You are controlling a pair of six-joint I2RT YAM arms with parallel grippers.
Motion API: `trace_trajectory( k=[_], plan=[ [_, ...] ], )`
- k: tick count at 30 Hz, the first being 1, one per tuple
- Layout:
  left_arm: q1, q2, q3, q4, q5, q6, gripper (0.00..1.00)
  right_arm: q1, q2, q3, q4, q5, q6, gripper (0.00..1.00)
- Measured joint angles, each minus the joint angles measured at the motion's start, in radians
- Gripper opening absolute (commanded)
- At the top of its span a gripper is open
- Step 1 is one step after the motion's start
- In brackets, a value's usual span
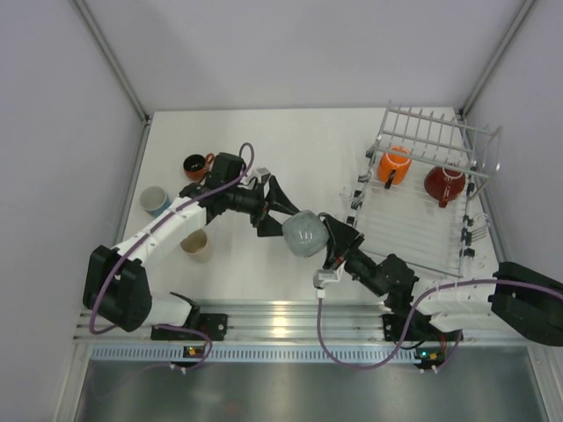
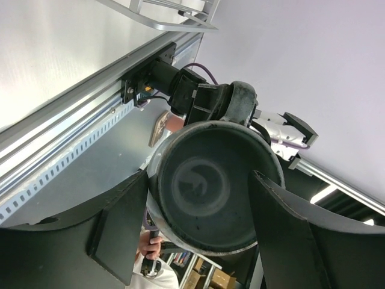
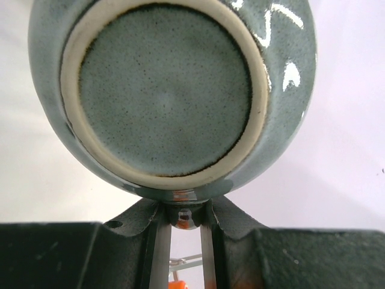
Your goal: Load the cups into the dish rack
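A grey mug (image 1: 305, 233) hangs in the air over the middle of the table, between both arms. My right gripper (image 1: 332, 239) is shut on its handle; in the right wrist view the mug's base (image 3: 168, 90) fills the frame above the pinched fingers (image 3: 150, 241). My left gripper (image 1: 283, 218) stands open at the mug's mouth (image 2: 216, 186), one finger (image 2: 120, 229) on each side of the rim. The dish rack (image 1: 413, 257) at the right holds a bright orange mug (image 1: 394, 165) and a dark red mug (image 1: 444, 185).
Three mugs stand on the table at the left: a squat orange-red one with a black inside (image 1: 195, 164), a light blue one (image 1: 156, 200) and a cream one (image 1: 196, 243), close to my left arm. Upright tines (image 1: 431, 119) line the rack's far side.
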Motion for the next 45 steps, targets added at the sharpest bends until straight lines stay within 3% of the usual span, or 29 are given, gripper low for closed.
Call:
trace_trajectory(
  k=[10, 13, 16, 18, 24, 33, 40, 45],
  plan=[
    [0.152, 0.026, 0.026, 0.002, 0.074, 0.051, 0.82, 0.000, -0.020, -0.033, -0.076, 0.029, 0.080, 0.00],
    [0.240, 0.054, 0.060, 0.002, 0.050, 0.102, 0.85, 0.002, -0.035, -0.033, -0.111, 0.057, 0.158, 0.00],
    [0.306, 0.066, 0.092, 0.001, -0.022, 0.153, 0.98, 0.003, -0.090, -0.031, -0.169, 0.102, 0.272, 0.00],
    [0.323, 0.066, 0.103, 0.000, -0.074, 0.174, 0.98, 0.003, -0.147, -0.015, -0.241, 0.139, 0.364, 0.00],
    [0.319, 0.061, 0.106, -0.002, -0.184, 0.252, 0.98, 0.003, -0.265, 0.237, -0.645, 0.330, 0.754, 0.00],
    [0.319, -0.098, 0.080, -0.036, -0.405, 0.373, 0.98, 0.003, -0.217, 0.648, -1.275, 0.553, 1.358, 0.00],
    [0.319, -0.150, 0.072, -0.056, -0.458, 0.429, 0.98, -0.033, -0.207, 0.732, -1.688, 0.589, 1.730, 0.00],
    [0.319, -0.151, 0.039, -0.070, -0.464, 0.442, 0.98, -0.245, -0.181, 0.743, -1.849, 0.515, 1.868, 0.00]
  ],
)
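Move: Out to the right of the right hand, which holds the grey cup by its handle, the empty rack floor lies about 21 cm right, 11 ahead and 17 below; the orange cup is 22 right and 23 ahead, the red cup 35 right and 18 ahead. From the left hand, the brown cup is roughly 33 cm left, 25 ahead; the blue-white cup 44 left, 14 ahead; the tan cup 30 left, level. Keeping its pinch on the handle, the right hand dips, rises about 9 cm, then sinks again while swinging some 13 cm right to the rack, its fingers turning from forward-left to forward and downward. The left fingers open fully and leave the grey cup, going forward and left towards the brown cup and swinging to point forward-right and down. ##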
